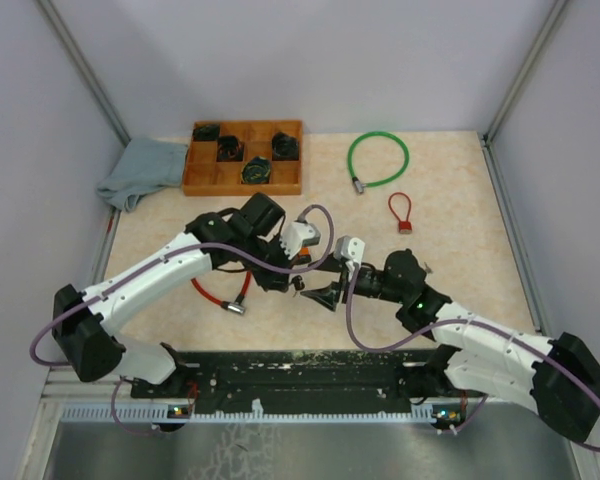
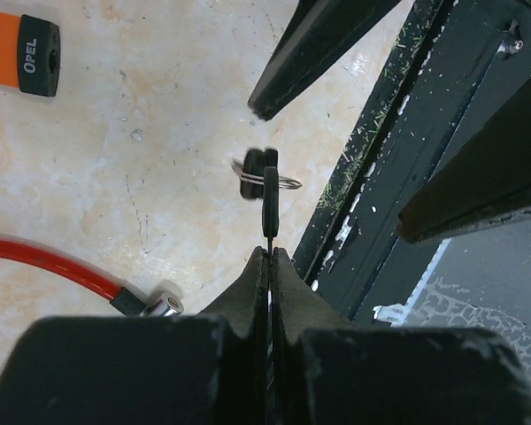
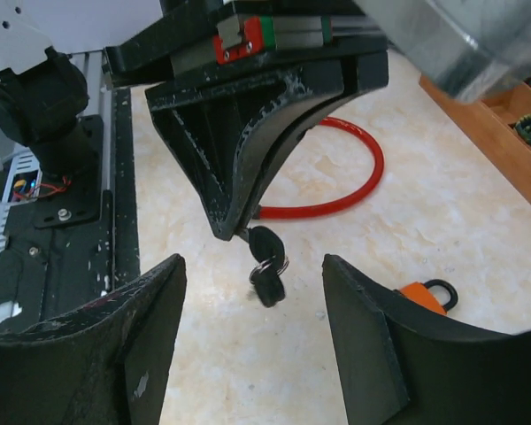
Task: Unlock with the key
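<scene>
My left gripper (image 2: 270, 252) is shut on the blade of a black-headed key (image 2: 270, 199), which sticks out past the fingertips well above the table. A second black key (image 3: 268, 288) dangles from the first key (image 3: 267, 243) on a small ring. My right gripper (image 3: 252, 262) is open, its fingers spread either side of the hanging keys without touching them. The two grippers meet at the table's middle, left gripper (image 1: 296, 282) beside right gripper (image 1: 325, 297). A red cable lock (image 1: 212, 296) lies under the left arm, both ends in its metal lock. An orange padlock (image 3: 420, 297) rests nearby.
A wooden compartment tray (image 1: 242, 188) with dark items stands at the back left, a grey cloth (image 1: 140, 172) beside it. A green cable loop (image 1: 378, 158) and a small red cable lock (image 1: 401, 212) lie at the back right. The black base rail (image 1: 300, 375) runs along the near edge.
</scene>
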Available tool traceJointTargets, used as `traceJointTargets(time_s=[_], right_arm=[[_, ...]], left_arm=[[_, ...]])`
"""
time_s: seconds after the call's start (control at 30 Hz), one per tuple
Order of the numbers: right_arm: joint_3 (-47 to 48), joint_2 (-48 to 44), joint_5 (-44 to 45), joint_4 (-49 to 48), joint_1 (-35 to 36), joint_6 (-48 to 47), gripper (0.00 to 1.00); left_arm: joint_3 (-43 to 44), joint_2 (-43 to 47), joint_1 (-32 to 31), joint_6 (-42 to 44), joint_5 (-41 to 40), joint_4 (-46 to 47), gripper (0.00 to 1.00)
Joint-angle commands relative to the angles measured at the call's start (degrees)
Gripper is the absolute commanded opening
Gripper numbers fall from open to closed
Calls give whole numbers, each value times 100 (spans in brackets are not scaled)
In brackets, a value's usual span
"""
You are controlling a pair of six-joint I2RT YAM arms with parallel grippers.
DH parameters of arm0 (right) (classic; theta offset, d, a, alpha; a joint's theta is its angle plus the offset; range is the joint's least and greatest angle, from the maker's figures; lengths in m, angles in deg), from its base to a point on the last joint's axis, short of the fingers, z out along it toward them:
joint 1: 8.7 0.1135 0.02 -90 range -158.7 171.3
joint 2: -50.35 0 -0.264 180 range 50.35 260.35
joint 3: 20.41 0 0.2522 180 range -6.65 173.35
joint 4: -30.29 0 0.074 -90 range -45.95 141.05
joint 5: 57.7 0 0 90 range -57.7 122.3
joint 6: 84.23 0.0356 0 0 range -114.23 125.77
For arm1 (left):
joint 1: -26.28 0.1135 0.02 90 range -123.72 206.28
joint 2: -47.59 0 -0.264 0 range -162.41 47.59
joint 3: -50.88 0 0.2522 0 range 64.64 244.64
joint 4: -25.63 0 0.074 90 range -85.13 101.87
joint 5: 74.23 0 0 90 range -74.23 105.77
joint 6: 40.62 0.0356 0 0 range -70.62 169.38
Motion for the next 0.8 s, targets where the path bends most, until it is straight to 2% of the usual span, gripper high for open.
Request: traceJointTargets(time_s=[0.0,0.37,0.77], right_arm=[[5,162,-409,-851,-30,97,63],[-81,475,-600,-999,-30,115,55],[-117,616,-966,-1110,-64,130,35]], left_arm=[[129,-37,-133,173,116,-51,0],[147,-41,-285,219,235,18,0],[156,118,-346,264,410,101,0]])
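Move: The left fingers already hold the key by its blade, with the black head about 3 cm to that hand's right and 4 cm below it. From the open right hand the head lies some 4 cm to the left, 1 cm ahead and 2 cm lower. The orange padlock on the table is about 11 cm ahead of the right hand, 5 cm left and 15 cm below; the red cable lock's cylinder is roughly 12 cm left of the left hand, level fore-and-aft, 14 cm below. The right hand eases in from the side on the key's black head, sinking about 1.5 cm after a tiny rise while it works roughly 1 cm left and 1 cm back, and its fingers go from well open to a bit over a third open with the head between their tips. To meet it the left hand keeps its grip on the blade and carries the key slowly back and a little right, about 2 cm in all, its wrist turning some 5 degrees clockwise. ##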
